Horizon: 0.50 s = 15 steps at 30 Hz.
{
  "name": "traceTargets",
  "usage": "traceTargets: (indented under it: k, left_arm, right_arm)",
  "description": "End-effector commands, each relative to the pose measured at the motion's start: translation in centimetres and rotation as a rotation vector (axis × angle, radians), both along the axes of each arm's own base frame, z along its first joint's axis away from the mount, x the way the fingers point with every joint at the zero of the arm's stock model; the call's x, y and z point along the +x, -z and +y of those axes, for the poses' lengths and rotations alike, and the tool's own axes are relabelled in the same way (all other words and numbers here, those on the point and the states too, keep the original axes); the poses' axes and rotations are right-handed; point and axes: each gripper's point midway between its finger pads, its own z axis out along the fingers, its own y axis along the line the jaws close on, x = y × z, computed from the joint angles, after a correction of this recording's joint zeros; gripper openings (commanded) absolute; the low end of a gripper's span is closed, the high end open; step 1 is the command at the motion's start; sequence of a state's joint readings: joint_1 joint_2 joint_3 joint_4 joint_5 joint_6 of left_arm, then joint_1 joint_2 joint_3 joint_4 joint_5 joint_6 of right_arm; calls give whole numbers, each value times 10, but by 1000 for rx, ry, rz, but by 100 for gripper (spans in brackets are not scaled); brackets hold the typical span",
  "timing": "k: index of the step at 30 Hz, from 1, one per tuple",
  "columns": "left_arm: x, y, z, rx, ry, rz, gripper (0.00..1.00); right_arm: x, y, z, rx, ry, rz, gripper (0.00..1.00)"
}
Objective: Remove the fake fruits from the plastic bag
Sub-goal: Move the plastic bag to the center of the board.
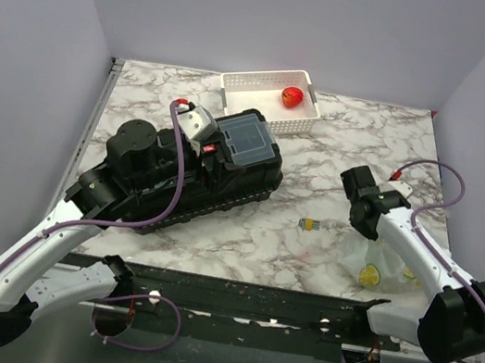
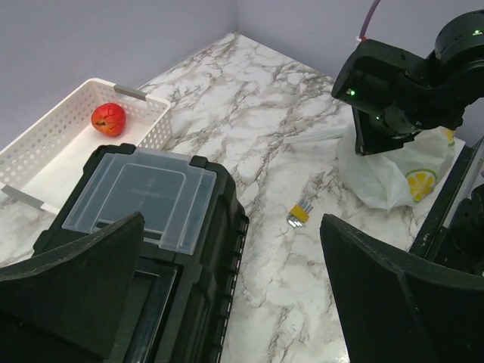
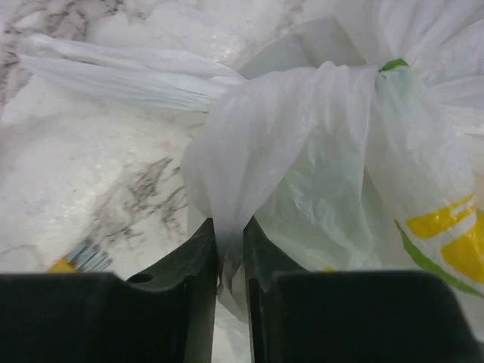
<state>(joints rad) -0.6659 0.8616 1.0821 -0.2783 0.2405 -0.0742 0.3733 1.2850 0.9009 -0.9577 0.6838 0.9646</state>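
The thin white plastic bag [image 1: 385, 261] lies at the table's near right, and a yellow-green lemon-slice shape [image 1: 369, 275] shows on it. My right gripper [image 3: 231, 234] is shut on a bunched fold of the bag [image 3: 318, 151] at its left side. It also shows in the left wrist view [image 2: 378, 144], over the bag [image 2: 393, 178]. My left gripper [image 2: 231, 223] is open and empty, above the right edge of the black toolbox [image 2: 144, 249]. A red fake fruit [image 1: 291, 97] lies in the white perforated basket [image 1: 250, 84]. What is inside the bag is hidden.
The black toolbox [image 1: 227, 165] lies across the table's left middle, and my left gripper [image 1: 208, 138] hovers over it. A small yellow hex-key set [image 1: 310, 224] lies on the marble between the toolbox and the bag. The basket stands against the back wall.
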Motion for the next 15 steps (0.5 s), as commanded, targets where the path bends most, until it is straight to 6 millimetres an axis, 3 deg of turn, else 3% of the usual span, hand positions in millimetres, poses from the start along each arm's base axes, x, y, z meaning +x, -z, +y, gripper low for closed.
traceTargets:
  k: [1,3,10,15]
  left_arm:
    - [1,3,0,10,-7,-10,99]
    - [2,5,-2,15,-4,-4,99]
    - [4,8,-3,21,-7,4,99]
    - [5,12,-6,28,1,19,99]
  right_arm:
    - [19,-13,26,124,-122,-93,8]
    - [21,-14,40,194,-176,-111,1]
    - [12,-7,96,434,-362,-114,1]
    - [-1,-31,171,605,-597,-194,1]
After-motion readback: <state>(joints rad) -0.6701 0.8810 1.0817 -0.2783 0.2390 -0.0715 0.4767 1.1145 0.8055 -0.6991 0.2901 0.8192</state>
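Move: Just beyond and to the left of the plastic bag's middle, the right hand has loose bag film between its half-closed fingers; that middle is about 4 cm back, 6 cm to its right and 4 cm below. The small yellow fork lies some 13 cm to its left and 2 cm ahead, on the board; the black case sits about 40 cm left and 10 cm ahead. From the left hand, the bag is roughly 43 cm to the right, 4 cm back and 32 cm below. Closing the rest of the way on the fold of white film, the right hand pinches it and eases up and forward by only a centimetre or so. It then pulls left, gathering speed, about 10 cm in all towards the yellow fork and the middle of the board. Its wrist turns some 20 degrees counter-clockwise and rolls its left side up about as much. ##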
